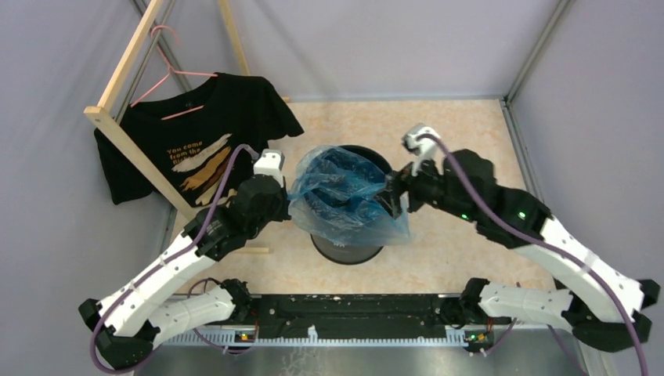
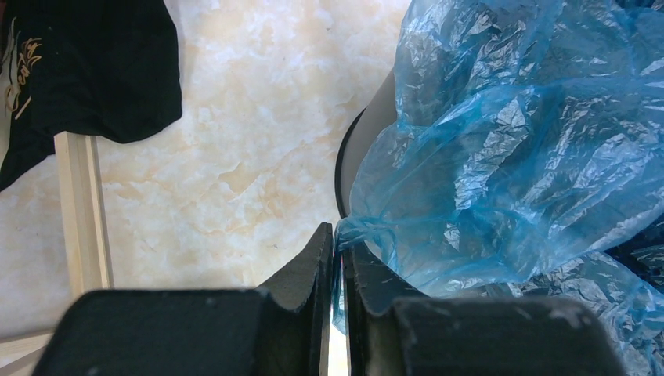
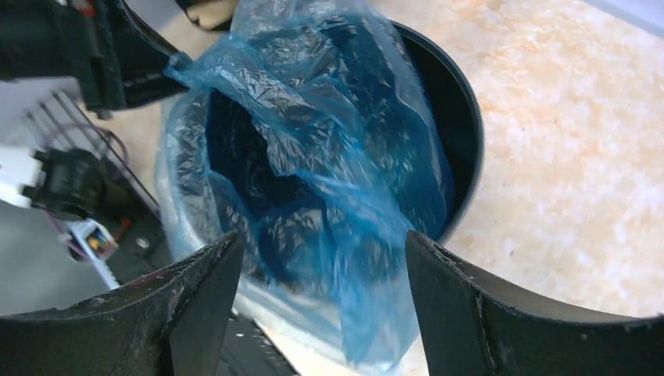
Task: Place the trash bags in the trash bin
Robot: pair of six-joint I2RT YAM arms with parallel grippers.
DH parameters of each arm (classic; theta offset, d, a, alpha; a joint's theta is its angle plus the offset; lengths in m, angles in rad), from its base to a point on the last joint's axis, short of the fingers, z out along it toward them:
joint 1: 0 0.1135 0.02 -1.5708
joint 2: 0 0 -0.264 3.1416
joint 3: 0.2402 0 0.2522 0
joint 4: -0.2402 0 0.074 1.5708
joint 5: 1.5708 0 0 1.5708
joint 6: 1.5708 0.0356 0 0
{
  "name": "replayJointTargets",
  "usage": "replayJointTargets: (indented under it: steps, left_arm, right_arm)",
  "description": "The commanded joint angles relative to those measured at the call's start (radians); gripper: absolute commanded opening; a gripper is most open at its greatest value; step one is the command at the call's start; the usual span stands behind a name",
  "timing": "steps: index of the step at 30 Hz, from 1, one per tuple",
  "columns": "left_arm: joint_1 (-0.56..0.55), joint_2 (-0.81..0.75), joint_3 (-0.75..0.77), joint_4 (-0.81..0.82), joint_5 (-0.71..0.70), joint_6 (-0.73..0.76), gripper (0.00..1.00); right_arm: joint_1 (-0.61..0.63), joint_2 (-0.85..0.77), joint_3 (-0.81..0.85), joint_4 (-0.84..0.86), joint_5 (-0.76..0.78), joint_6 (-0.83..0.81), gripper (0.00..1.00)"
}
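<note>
The dark round trash bin (image 1: 346, 252) stands mid-table. The crinkly light-blue trash bag (image 1: 344, 196) is draped over its mouth and hangs down the near and right sides. My left gripper (image 1: 285, 202) is at the bin's left rim, shut on a pinched edge of the bag (image 2: 356, 229). My right gripper (image 1: 394, 190) is at the bin's right rim, open; in the right wrist view the bag (image 3: 329, 172) and bin rim (image 3: 462, 133) lie beyond its spread fingers (image 3: 450, 305), and nothing is held.
A black T-shirt (image 1: 196, 137) hangs on a pink hanger (image 1: 168, 74) from a wooden rack (image 1: 125, 133) at the back left. Grey walls enclose the table. The arm bases sit along the black rail (image 1: 352, 309) at the near edge.
</note>
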Motion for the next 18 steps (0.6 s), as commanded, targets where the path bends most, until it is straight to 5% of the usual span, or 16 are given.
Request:
replayJointTargets:
  steps: [1, 5, 13, 18]
  left_arm:
    - [0.005, -0.026, 0.009, 0.042, -0.018, 0.016, 0.15]
    - [0.005, -0.029, 0.001, 0.053, -0.02, 0.024, 0.15]
    - [0.004, -0.03, 0.003, 0.046, -0.021, 0.045, 0.15]
    - [0.004, -0.039, -0.003, 0.048, -0.028, 0.051, 0.15]
  right_arm:
    - [0.063, 0.182, 0.106, -0.027, 0.024, -0.275, 0.75]
    - [0.108, 0.333, 0.168, -0.063, 0.181, -0.389, 0.74]
    - [0.124, 0.401, 0.157, -0.057, 0.136, -0.559, 0.71]
    - [0.124, 0.457, 0.15, 0.025, 0.231, -0.565, 0.4]
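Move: The right hand, open, hovers over the bin's near-right edge. The trash bag's loose fold that it goes for lies about 5 cm ahead, 6 cm left and 9 cm below; the centre of the bin mouth is roughly 9 cm ahead, 8 cm left and 11 cm down. The left gripper is some 22 cm to the left and 3 cm farther out, 10 cm lower. From the left gripper the fold lies about 17 cm right, 1 cm ahead, nearly level. Lower the right gripper about 8 cm into the bin mouth, carrying it some 5 cm left and 5 cm forward towards the bag's fold, and tip the fingers down roughly 40 degrees. Once the descent stops, begin closing the wide-open fingers around the fold, leaving them about half open. Keep the left gripper still, holding its pinched edge of the bag. ##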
